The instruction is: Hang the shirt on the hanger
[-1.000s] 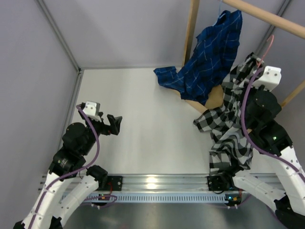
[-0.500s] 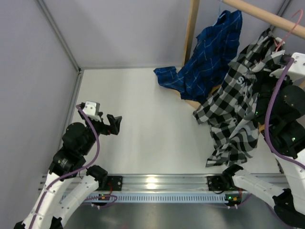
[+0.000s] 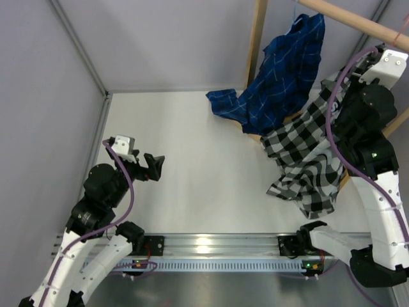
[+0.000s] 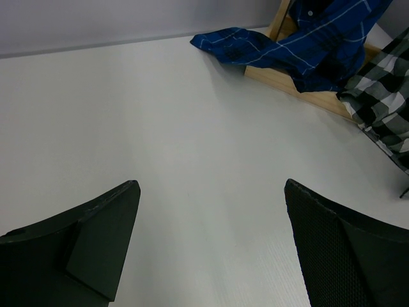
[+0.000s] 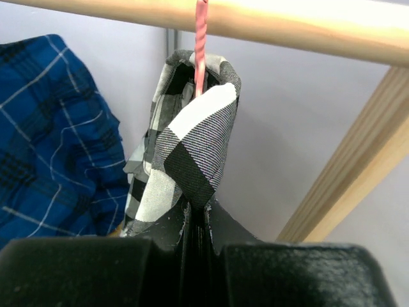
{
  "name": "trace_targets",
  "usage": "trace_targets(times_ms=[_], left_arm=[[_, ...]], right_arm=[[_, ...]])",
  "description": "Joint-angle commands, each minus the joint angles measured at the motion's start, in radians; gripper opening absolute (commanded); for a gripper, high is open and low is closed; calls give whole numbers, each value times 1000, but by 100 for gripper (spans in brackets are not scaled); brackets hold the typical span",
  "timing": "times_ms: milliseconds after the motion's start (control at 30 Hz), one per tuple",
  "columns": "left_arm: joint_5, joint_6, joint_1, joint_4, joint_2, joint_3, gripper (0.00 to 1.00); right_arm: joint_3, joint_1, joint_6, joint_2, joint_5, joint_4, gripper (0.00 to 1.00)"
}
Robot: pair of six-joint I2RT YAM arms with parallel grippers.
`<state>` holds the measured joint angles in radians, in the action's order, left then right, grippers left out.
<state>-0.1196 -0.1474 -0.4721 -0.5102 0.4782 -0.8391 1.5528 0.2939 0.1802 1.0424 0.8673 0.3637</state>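
The black-and-white check shirt (image 3: 303,163) hangs at the right, its lower part draping toward the table. My right gripper (image 5: 199,206) is shut on a fold of the shirt (image 5: 192,141) near the collar, just below the wooden rod (image 5: 268,19). The hanger's pink wire (image 5: 200,38) comes out of the collar and runs up across the rod; its top is cut off by the frame. From above, a pink bit of the hanger (image 3: 403,29) shows beside the raised right arm (image 3: 364,121). My left gripper (image 3: 153,167) (image 4: 211,185) hovers open over bare table, holding nothing.
A blue plaid shirt (image 3: 281,70) (image 4: 307,38) hangs from the rod (image 3: 358,22) beside the check one, its tail on the table. The rack's wooden post (image 3: 257,45) and base board (image 4: 307,86) stand at the back right. Grey walls close the left and rear.
My right arm has risen a little further near the rod, carrying the check shirt and hanger with it. The left arm has not moved.
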Motion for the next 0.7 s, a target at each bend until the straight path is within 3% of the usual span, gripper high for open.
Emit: trace_targets(times_ms=[0,267,500,667], left_arm=[[18,0,6,67,5,9,98],[20,2,6,68,11,8,98],[28,-1,41,67,31,9,98],[29,-1,44,68,34,9,98]], right_arm=[[-26,-50,-59,-47,-20,-81,0],[-148,-84,-128,-38,-37,-81,0],[-385,-93,-127,-35,1,-305,0],[-439,-93,-113,-2,7,-436,0]])
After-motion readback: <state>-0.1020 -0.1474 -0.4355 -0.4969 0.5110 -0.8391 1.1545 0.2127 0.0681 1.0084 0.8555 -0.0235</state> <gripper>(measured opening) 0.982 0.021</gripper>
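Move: The right hand, already holding the checkered shirt and hanger, has the rod where the hanger neck crosses it about 7 cm ahead, 4 cm to its right and 8 cm above. The blue shirt hangs some 18 cm ahead and 13 cm left, its middle 12 cm lower; a wooden post stands about 12 cm right and 3 cm back, its middle 15 cm below. That rod spot is roughly 50 cm right of the left hand, 15 cm ahead and 25 cm above. Still pinching the checkered shirt and the hanger inside it just under the pink neck, the right hand sinks about 8 cm below the rod to bring the hook down over it. Midway it starts pushing forward as well, some 4 cm in all; the fingers stay shut and the wrist barely tilts, ending a few degrees tipped up. ##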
